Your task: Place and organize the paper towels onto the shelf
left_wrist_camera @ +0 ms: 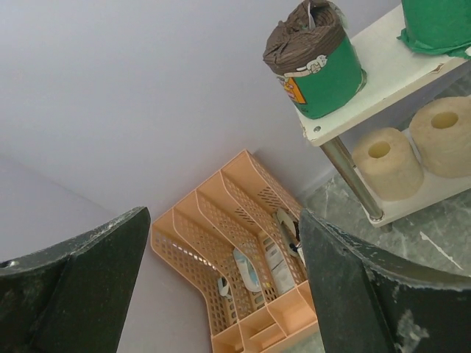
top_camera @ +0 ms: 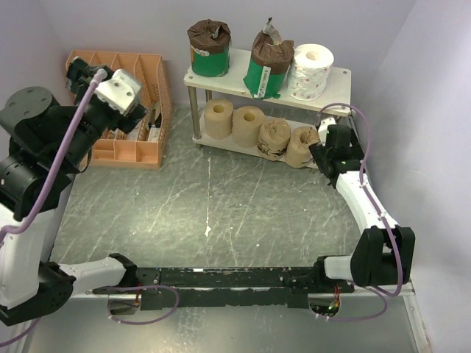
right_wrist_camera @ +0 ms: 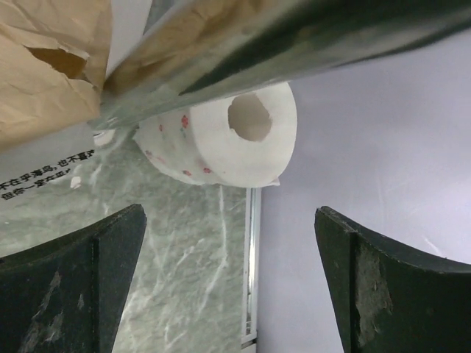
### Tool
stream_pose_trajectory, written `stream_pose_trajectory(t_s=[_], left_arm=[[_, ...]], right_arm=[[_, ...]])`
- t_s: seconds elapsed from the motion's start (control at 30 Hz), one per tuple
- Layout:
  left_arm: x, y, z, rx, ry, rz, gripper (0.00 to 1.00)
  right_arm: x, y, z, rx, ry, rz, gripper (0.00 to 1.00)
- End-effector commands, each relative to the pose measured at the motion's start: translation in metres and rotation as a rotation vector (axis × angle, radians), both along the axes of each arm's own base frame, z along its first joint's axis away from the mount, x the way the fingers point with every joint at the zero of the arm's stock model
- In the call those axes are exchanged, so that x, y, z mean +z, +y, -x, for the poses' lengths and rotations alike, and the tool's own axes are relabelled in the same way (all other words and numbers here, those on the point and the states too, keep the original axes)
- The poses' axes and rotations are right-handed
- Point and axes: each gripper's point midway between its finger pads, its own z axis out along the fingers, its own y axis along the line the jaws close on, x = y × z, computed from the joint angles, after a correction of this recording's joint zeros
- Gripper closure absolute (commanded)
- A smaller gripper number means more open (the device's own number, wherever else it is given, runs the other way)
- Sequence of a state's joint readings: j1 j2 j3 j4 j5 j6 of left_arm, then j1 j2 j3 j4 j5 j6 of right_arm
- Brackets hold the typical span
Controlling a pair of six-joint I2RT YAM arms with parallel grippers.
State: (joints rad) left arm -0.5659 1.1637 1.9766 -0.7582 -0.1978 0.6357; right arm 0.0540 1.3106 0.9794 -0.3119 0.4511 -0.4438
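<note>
The shelf point(top_camera: 237, 79) stands at the back of the table. Its top board carries two green-banded paper towels point(top_camera: 209, 50) point(top_camera: 268, 62) and a white one point(top_camera: 310, 71). Several beige rolls point(top_camera: 246, 125) lie in a row on the lower board. My right gripper point(top_camera: 318, 149) is open beside the rightmost beige roll point(top_camera: 300, 145). In the right wrist view the empty jaws point(right_wrist_camera: 229, 213) face a white speckled roll point(right_wrist_camera: 228, 132) lying on the table beyond a metal shelf leg point(right_wrist_camera: 221, 51). My left gripper point(top_camera: 138, 114) point(left_wrist_camera: 224, 217) hangs open and empty, high at the left.
An orange slotted organizer point(top_camera: 136, 110) point(left_wrist_camera: 243, 250) with small items in its slots stands at the back left, under my left gripper. The side wall point(right_wrist_camera: 383, 147) runs close to the shelf's right end. The table's metal edge strip point(right_wrist_camera: 252, 265) lies along that wall.
</note>
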Motion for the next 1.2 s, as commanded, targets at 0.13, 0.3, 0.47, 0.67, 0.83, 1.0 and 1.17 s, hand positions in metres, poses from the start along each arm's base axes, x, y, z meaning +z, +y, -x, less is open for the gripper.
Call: stream_pose_trajectory(t_s=[0.13, 0.3, 0.47, 0.67, 0.83, 1.0, 1.17], left_arm=[[-0.016, 0.027, 0.015, 0.075, 0.004, -0.025, 0.08], [-0.025, 0.036, 0.012, 0.122, -0.016, -0.084, 0.08], [-0.023, 0.035, 0.010, 0.126, -0.023, -0.094, 0.08], [-0.026, 0.029, 0.000, 0.124, -0.010, -0.102, 0.10], [-0.024, 0.029, -0.006, 0.140, -0.019, -0.113, 0.10], [-0.024, 0.027, -0.010, 0.141, -0.022, -0.118, 0.10], [-0.024, 0.025, -0.014, 0.142, -0.023, -0.115, 0.10]], right_arm=[[-0.010, -0.003, -0.034, 0.151, -0.015, 0.042, 0.09], [-0.028, -0.010, -0.043, 0.135, -0.004, 0.042, 0.17], [-0.043, -0.027, -0.049, 0.081, 0.001, 0.099, 0.19], [-0.054, -0.045, -0.048, 0.008, 0.018, 0.139, 0.20], [-0.058, -0.050, -0.042, -0.018, -0.004, 0.078, 0.27], [-0.065, -0.055, -0.040, 0.000, -0.010, 0.061, 0.33], [-0.076, -0.065, -0.041, -0.024, -0.014, 0.052, 0.36]])
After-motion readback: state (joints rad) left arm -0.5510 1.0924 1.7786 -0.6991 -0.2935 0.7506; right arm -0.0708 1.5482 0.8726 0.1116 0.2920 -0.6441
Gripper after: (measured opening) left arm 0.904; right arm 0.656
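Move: The printed paper towel roll stands on the table between the shelf's right end and the wall, about 7 cm ahead of the right gripper, 2 cm to its right and some 10 cm below. The shelf's chrome leg is roughly 7 cm to that gripper's left, level with it; the bagged roll on the lower board lies about 8 cm ahead and 12 cm left. From the left gripper the printed roll is some 16 cm ahead, 60 cm right and 47 cm below. Reach the right gripper in past the shelf leg towards the printed roll: first forward about 5 cm while sinking, then on down and a little right, ending some 6 cm lower. Draw the fingers in by about a third as they come to the roll, without shutting them. Let the empty left gripper sink about 4 cm and edge left, dipping back before easing forward, fingers still wide. ##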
